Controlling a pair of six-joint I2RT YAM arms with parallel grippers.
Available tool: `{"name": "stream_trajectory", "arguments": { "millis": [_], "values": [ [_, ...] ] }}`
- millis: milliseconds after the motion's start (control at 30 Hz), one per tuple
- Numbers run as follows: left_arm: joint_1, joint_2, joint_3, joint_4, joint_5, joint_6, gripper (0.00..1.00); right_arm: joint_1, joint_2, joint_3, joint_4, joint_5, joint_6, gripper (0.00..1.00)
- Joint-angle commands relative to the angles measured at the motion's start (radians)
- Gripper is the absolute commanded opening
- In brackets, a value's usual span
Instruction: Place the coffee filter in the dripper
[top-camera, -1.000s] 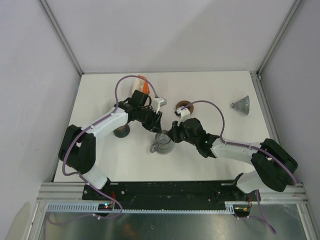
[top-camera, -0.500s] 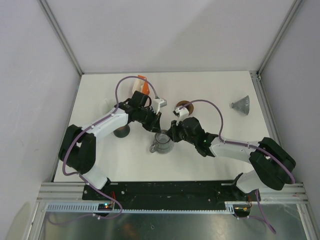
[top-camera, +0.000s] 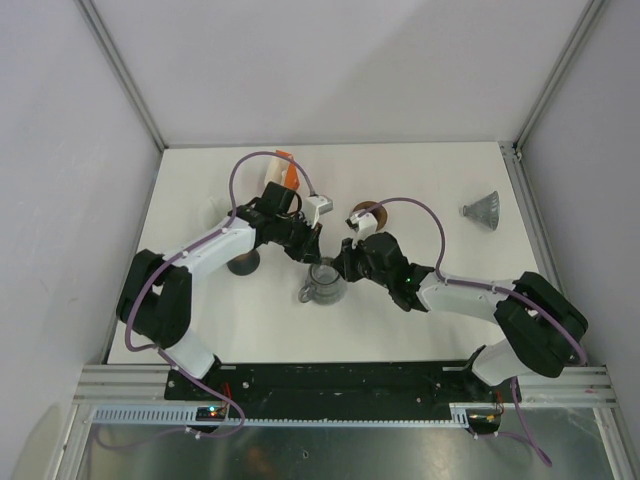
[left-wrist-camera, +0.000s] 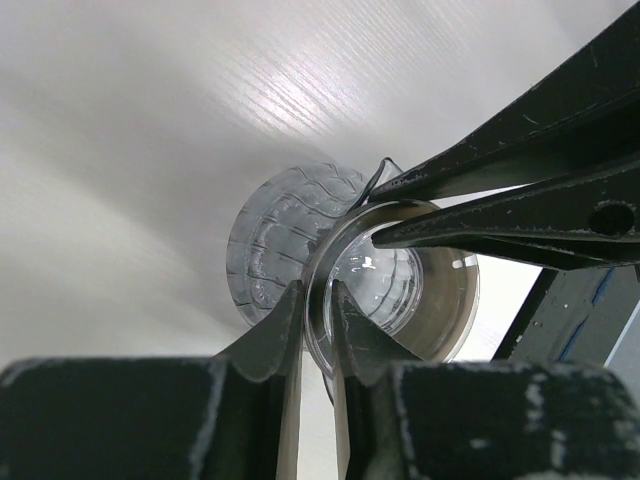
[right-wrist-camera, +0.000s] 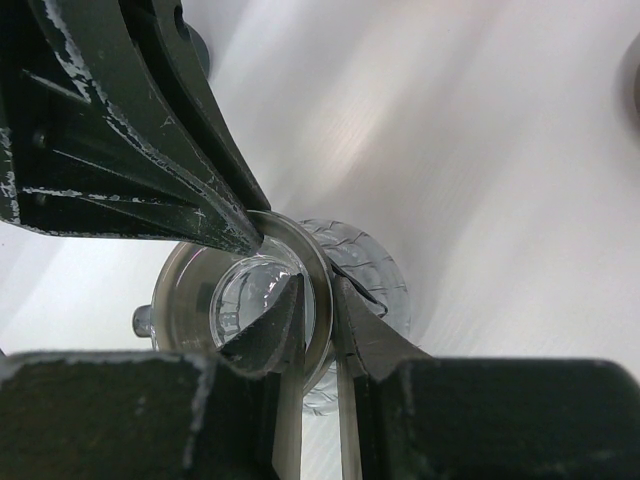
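The clear glass dripper (top-camera: 325, 286) stands at the table's middle, its handle toward the near left. My left gripper (top-camera: 312, 253) reaches it from the far left and is shut on its rim (left-wrist-camera: 322, 250), one finger inside and one outside. My right gripper (top-camera: 343, 268) comes from the right and is shut on the back right of the rim (right-wrist-camera: 322, 262). The ribbed glass body (left-wrist-camera: 270, 245) shows beyond the rim in both wrist views. A grey cone-shaped coffee filter (top-camera: 482, 210) lies alone at the far right, away from both grippers.
A white and orange object (top-camera: 283, 170) sits at the back behind the left arm. A dark round piece (top-camera: 243, 264) lies under the left forearm. A brown round object (top-camera: 368, 211) is behind the right wrist. White walls enclose the table.
My left gripper has closed onto the dripper's rim. The right gripper has kept its grip and shifted slightly left. The dripper has edged a little to the left.
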Motion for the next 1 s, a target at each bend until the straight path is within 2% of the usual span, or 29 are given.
{"name": "stream_trajectory", "arguments": {
  "millis": [0,367,733,967],
  "values": [
    [-0.024,0.025,0.002,-0.053,-0.044,0.028,0.14,0.007,0.049,-0.039,-0.323,0.028,-0.04,0.0],
    [-0.026,-0.004,0.034,-0.054,-0.022,0.008,0.14,0.007,-0.028,0.069,-0.373,0.011,-0.054,0.19],
    [-0.026,-0.023,0.06,-0.053,-0.009,0.003,0.15,-0.037,-0.086,0.109,-0.342,-0.066,-0.059,0.38],
    [-0.026,-0.023,0.065,-0.052,-0.009,0.001,0.2,-0.053,-0.129,0.136,-0.346,-0.08,-0.081,0.44]
  ]
}}
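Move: Both my hands already pinch the grey-ringed rim of the glass jug: its middle lies about 4 cm back and 1 cm right of my left hand, and 3 cm back and 3 cm left of my right hand, some 4 cm below both. From my left hand, the brown carafe is roughly 2 cm ahead, 18 cm left and 5 cm lower. From my right, the brown ring is about 13 cm ahead, 6 cm right and 9 cm lower. I stop pressing with my right hand and rise about 1 cm. Then I open its fingers to let the jug's rim go, easing off to the right some 2 cm and a little up and back, its wrist tipping about 5 degrees. My left hand keeps its pinch on the rim and drifts back about 1 cm. ##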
